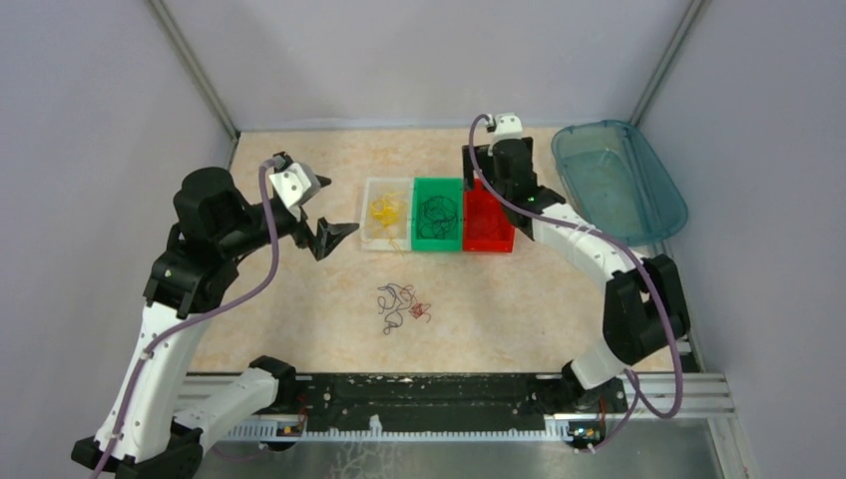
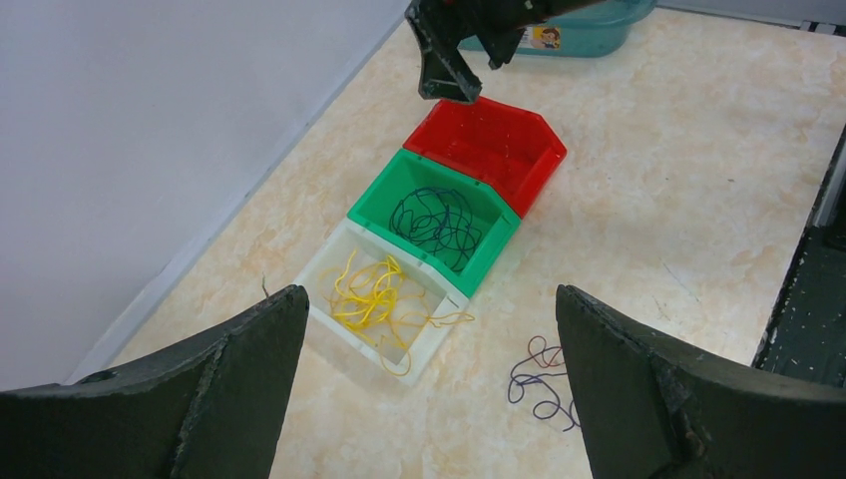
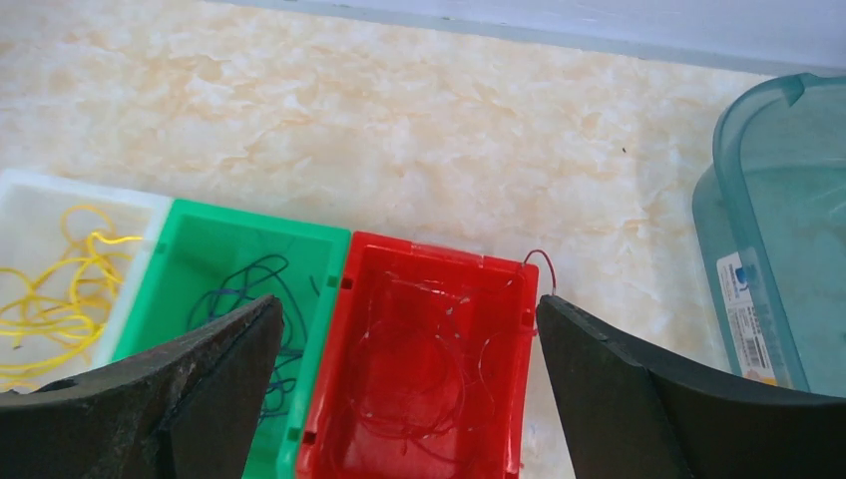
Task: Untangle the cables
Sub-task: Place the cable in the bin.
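Observation:
A loose tangle of dark purple cables [image 1: 393, 302] with a small red bunch [image 1: 420, 311] lies on the table in front of the bins. Yellow cables [image 2: 374, 294] fill the white bin [image 2: 321, 254], and one strand trails over its rim. Dark cables [image 2: 439, 220] sit in the green bin [image 2: 377, 185]. Red cables [image 3: 429, 369] lie in the red bin [image 3: 419, 249], with one loop over its right rim. My left gripper [image 2: 429, 294] hovers open and empty, left of the white bin. My right gripper [image 3: 407, 299] hangs open above the red bin, holding nothing.
A teal plastic tub [image 1: 619, 180] stands at the back right, close to the right arm. Grey walls close in the table on the left, back and right. A black rail [image 1: 439, 404] runs along the near edge between the arm bases.

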Robot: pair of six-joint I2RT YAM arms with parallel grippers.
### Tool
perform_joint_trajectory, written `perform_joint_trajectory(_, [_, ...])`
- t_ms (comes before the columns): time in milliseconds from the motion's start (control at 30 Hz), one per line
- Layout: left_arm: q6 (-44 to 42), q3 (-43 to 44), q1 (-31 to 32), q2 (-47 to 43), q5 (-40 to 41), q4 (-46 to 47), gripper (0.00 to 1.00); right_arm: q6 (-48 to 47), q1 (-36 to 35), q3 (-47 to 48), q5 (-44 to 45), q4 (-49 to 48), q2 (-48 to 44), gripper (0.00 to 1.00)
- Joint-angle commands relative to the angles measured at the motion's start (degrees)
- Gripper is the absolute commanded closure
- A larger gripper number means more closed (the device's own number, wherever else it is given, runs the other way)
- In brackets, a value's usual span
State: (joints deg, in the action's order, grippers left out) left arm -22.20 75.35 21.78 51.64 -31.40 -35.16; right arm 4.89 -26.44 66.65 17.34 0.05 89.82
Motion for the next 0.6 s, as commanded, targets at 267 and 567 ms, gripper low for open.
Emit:
perform_joint_trajectory(267, [0.65, 0.36, 0.18, 4.44, 6.87, -1.71, 0.01, 12.62, 1.58, -8.12, -15.74, -10.68, -16.08, 0.01])
perform_joint_trajectory(567, [-2.77, -3.51, -5.49, 7.03, 7.16, -2.86, 0.01, 9.06, -14.55, -14.5, -21.94, -10.84, -13.11, 0.33])
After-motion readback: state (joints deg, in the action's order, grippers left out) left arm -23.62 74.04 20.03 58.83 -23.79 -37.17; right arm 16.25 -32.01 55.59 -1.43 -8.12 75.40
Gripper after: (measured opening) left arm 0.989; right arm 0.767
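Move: The loose cable left on the table lies about 22 cm back from the right hand, some 19 cm to its left and 19 cm below. The red bin is straight under that hand, about 16 cm down; the green bin stands 11 cm to the left of the red bin. From the left hand the loose cable is level fore and aft, about 7 cm right and 38 cm down, with the white bin 21 cm ahead, 3 cm right and 35 cm below. Rising about 7 cm off the red bin while drawing back, the empty right hand then swings left and back, some 8 cm each way, and starts to sink towards the loose cable. Its wrist rolls left side up and turns counter-clockwise, roughly 30 degrees in all, and its wide-open fingers close by about a quarter. The left hand, still wide open, sinks and reaches forward about 5 cm each. ##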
